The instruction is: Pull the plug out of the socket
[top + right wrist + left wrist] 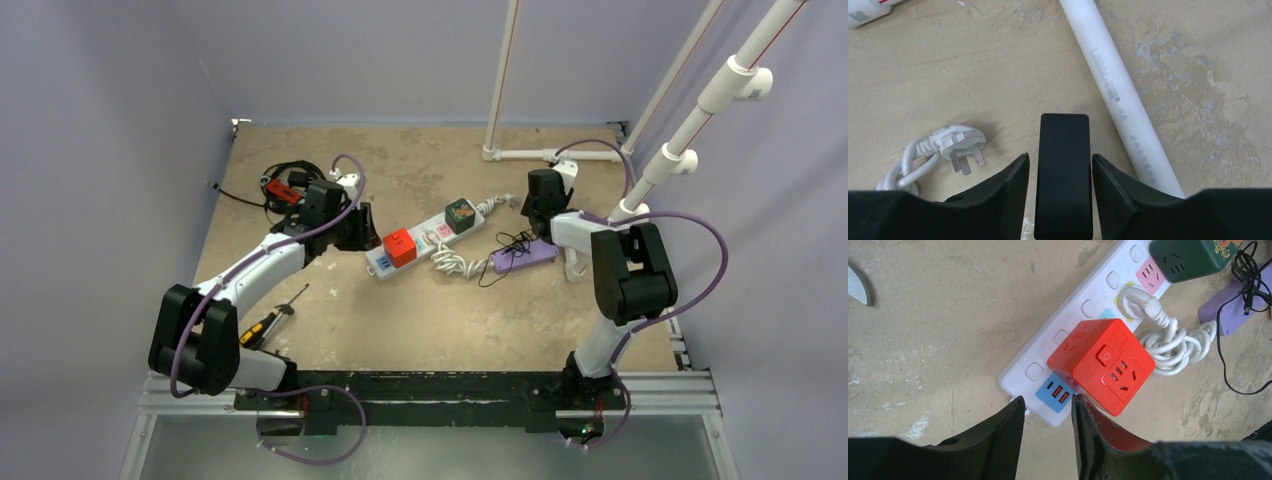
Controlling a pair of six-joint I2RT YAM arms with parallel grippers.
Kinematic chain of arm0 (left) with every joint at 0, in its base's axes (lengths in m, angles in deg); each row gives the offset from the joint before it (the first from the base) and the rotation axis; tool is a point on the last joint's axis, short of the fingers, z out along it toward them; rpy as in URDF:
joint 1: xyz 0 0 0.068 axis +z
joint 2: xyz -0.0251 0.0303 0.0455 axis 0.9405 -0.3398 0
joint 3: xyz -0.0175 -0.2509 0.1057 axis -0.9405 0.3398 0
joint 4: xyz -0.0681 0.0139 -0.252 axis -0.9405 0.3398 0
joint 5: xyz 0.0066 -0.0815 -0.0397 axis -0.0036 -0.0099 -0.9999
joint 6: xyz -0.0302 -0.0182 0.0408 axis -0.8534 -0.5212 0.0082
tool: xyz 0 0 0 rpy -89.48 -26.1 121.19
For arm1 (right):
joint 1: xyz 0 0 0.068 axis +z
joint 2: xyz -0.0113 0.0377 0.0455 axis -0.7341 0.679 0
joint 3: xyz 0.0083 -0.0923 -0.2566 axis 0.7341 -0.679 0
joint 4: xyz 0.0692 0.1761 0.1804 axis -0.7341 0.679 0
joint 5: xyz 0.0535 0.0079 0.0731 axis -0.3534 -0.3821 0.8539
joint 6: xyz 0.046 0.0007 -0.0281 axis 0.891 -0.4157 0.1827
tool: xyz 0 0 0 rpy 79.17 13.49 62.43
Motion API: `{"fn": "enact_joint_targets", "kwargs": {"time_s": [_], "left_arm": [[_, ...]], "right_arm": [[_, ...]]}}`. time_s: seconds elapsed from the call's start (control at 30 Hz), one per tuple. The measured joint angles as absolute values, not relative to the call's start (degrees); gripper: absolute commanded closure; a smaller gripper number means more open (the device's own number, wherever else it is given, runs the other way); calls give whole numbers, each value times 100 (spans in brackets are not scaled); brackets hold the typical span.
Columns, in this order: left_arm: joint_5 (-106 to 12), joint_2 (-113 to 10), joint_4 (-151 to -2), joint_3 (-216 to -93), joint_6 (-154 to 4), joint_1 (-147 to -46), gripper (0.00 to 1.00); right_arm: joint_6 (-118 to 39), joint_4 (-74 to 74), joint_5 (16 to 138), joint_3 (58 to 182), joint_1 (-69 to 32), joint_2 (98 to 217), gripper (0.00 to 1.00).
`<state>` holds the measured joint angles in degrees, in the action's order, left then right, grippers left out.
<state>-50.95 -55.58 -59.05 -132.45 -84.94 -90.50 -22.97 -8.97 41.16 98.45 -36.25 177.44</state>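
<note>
The socket (430, 235) (1088, 307), a long white strip with pastel outlets, lies slantwise mid-table. A red cube adapter (1103, 362) (400, 246) and a green cube (1193, 257) (460, 213) sit plugged into it. Between them a white plug (1143, 302) with a coiled cord is in the yellow outlet. My left gripper (1048, 402) (368, 232) is open, its tips in the air just short of the strip's blue end. My right gripper (1060, 161) (543, 188) is open past the strip's far end. A black oblong block (1064, 150) stands between its fingers, with a thin gap on each side.
A purple bar (523, 256) (1228, 305) with a thin black cable lies just right of the strip. A loose white three-pin plug (960, 145) and a white pipe (1120, 95) (545, 155) lie by my right gripper. A screwdriver (265, 322) and black-red clutter (285, 185) are at left.
</note>
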Motion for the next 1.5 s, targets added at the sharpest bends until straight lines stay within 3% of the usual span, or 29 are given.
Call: {"fn": "enact_joint_targets", "kwargs": {"time_s": [0.53,0.73,0.97,1.23,1.5], "left_arm": [[-5255,-5558,-5918,-13223,-8491,-9052,48],[-5386,-5534,-5988,-13219,-8472,-9096,35],[-5591,-5316,-6079,-13136,-8386,-9244,18],[-5825,-5471,-6162,-13129,-8389,-9406,17],[-5569,-5490,-6173,-13129,-8566,-8849,17]], "right_arm": [[-2281,-1037,4229,9810,-3586,17136,10],[-2520,-1280,4752,9703,-3337,16428,5],[-2900,-1293,5106,9699,-2222,16092,4],[-3202,-2014,6024,9072,-1398,15202,2],[-3274,-2602,6026,8853,-434,15392,5]]}}
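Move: Some 34 cm to the right hand's left and 10 cm nearer the base is the red plug on the strip, about level in height. The green plug is about 21 cm left and 1 cm back, the white plug 27 cm left and 6 cm back. The just-placed black plug is between the right fingers, the white pipe 4 cm to their right. From the left hand, the red plug lies about 7 cm right, 1 cm ahead and 5 cm below. Spreading its fingers off the black plug to fully open, the right hand rises clear first, then sweeps about 27 cm left and 11 cm back, ending 15 cm higher, towards the red plug. It swings some 50 degrees counter-clockwise as the fingers tip up to nearly level. The open left hand spreads wide above the strip's end, easing right and back, then returning. ##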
